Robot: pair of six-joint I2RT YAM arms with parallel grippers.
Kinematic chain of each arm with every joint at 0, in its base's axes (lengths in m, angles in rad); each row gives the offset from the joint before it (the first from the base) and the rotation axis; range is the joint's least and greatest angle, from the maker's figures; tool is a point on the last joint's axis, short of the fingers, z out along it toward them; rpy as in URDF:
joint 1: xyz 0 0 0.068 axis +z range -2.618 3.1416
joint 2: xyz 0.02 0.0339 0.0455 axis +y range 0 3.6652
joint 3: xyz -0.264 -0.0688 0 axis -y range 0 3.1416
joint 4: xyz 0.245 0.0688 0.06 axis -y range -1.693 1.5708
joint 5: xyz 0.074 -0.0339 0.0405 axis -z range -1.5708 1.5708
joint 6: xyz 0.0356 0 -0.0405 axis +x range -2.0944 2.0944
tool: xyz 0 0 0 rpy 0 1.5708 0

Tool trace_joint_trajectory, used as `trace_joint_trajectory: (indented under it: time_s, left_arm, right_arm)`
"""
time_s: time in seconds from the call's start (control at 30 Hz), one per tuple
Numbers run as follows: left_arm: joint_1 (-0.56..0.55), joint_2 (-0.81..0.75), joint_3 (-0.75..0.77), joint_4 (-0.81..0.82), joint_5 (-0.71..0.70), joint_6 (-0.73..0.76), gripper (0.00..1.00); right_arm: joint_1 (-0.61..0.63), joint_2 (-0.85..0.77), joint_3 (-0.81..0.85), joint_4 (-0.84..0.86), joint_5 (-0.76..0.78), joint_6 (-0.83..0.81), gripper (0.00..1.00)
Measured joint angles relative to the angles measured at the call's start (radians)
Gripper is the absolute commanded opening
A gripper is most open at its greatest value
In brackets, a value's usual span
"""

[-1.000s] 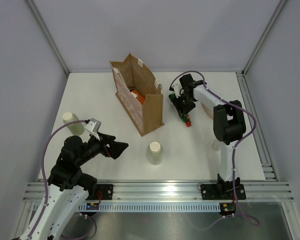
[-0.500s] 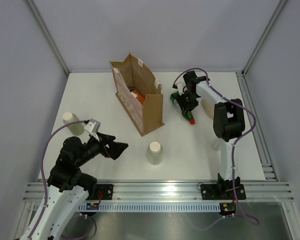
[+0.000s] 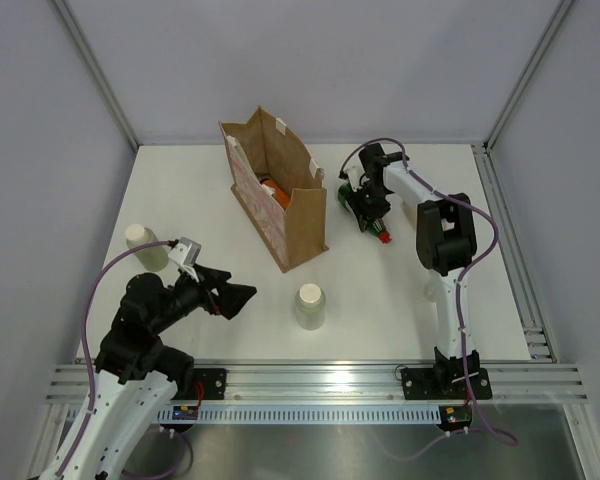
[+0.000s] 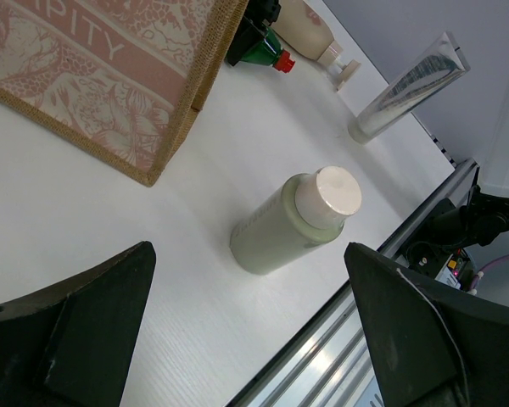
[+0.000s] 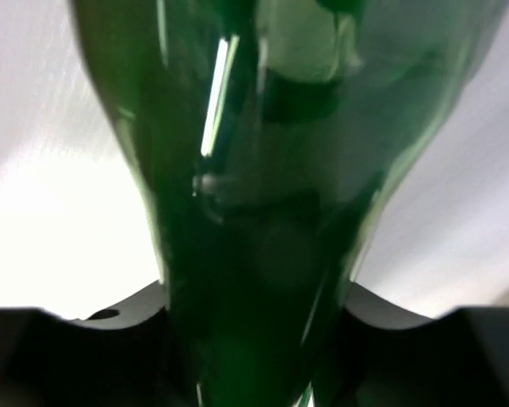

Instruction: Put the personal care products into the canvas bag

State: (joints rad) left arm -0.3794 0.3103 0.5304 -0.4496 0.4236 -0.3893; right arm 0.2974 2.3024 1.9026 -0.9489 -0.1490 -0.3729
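Note:
The canvas bag (image 3: 280, 205) stands upright at the table's centre back, and an orange bottle (image 3: 271, 188) shows inside it. My right gripper (image 3: 365, 207) is just right of the bag, shut on the green bottle (image 3: 376, 228) with its red cap (image 3: 384, 238) pointing toward me. That green bottle (image 5: 254, 170) fills the right wrist view between the jaws. A cream cylinder (image 3: 310, 305) stands in the middle front. My left gripper (image 3: 238, 297) is open to the left of it, holding nothing. The left wrist view shows the cream cylinder (image 4: 293, 225), the peach bottle (image 4: 310, 25) and a thin clear tube (image 4: 407, 85).
Another pale bottle (image 3: 143, 246) with a white cap stands near the table's left edge, behind my left arm. The right arm's upright links (image 3: 445, 250) rise at the right. A metal rail (image 3: 320, 380) runs along the near edge.
My right gripper has shifted and turned slightly with the green bottle, so the red cap swung a little to the right. The left arm has not moved.

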Motion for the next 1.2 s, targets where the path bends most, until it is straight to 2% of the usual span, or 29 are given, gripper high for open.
trace_joint_trajectory:
  time_s: [0.03, 0.23, 0.33, 0.57, 0.7, 0.87, 1.0, 1.2]
  left_arm:
    - [0.000, 0.001, 0.000, 0.001, 0.000, 0.000, 0.99]
    - [0.000, 0.006, 0.000, 0.003, 0.005, 0.000, 0.99]
    - [0.000, 0.006, 0.000, 0.003, 0.011, 0.000, 0.99]
    - [0.000, 0.000, 0.000, 0.003, 0.019, -0.001, 0.99]
    - [0.000, -0.008, 0.000, 0.005, 0.023, -0.005, 0.99]
    - [0.000, -0.015, 0.000, 0.006, 0.022, -0.019, 0.99]
    - [0.000, -0.021, 0.001, -0.014, -0.011, -0.040, 0.99]
    - [0.000, -0.021, 0.021, -0.071, -0.130, -0.100, 0.99]
  right_arm:
    - [0.002, 0.001, 0.003, 0.000, 0.000, -0.001, 0.37]
    - [0.000, -0.003, -0.006, 0.009, -0.047, 0.002, 0.20]
    - [-0.016, -0.017, -0.033, 0.007, -0.133, 0.015, 0.00]
    - [-0.124, -0.104, -0.189, 0.001, -0.396, 0.059, 0.00]
    - [-0.172, -0.192, -0.259, -0.011, -0.488, 0.077, 0.00]
    - [-0.171, -0.351, -0.275, -0.024, -0.575, 0.091, 0.00]
    - [-0.165, -0.477, -0.234, -0.066, -0.595, 0.097, 0.00]
    - [-0.095, -0.545, 0.011, -0.151, -0.479, 0.076, 0.00]
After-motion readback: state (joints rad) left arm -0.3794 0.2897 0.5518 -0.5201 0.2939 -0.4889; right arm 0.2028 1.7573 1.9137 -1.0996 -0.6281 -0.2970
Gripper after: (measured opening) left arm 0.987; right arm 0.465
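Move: In the right fingers, down near the table, the green bottle is already gripped; the canvas bag it is meant for stands about 25 cm to the hand's left, roughly level with it, its middle some 10 cm higher. The beige pump bottle lies about 16 cm to the hand's right and level with it; the pale green bottle stands some 25 cm back and 15 cm left. From the left hand, the bag is about 27 cm ahead, 5 cm right and 10 cm lower. Keeping its pinch on the green bottle, the right hand first draws back about 7 cm close to the table, then climbs steeply beside the bag to some 25 cm up, with a small drift left near the end. On the way its wrist tilts about 30 degrees, swinging the downward fingers out to the left, towards the bag. ##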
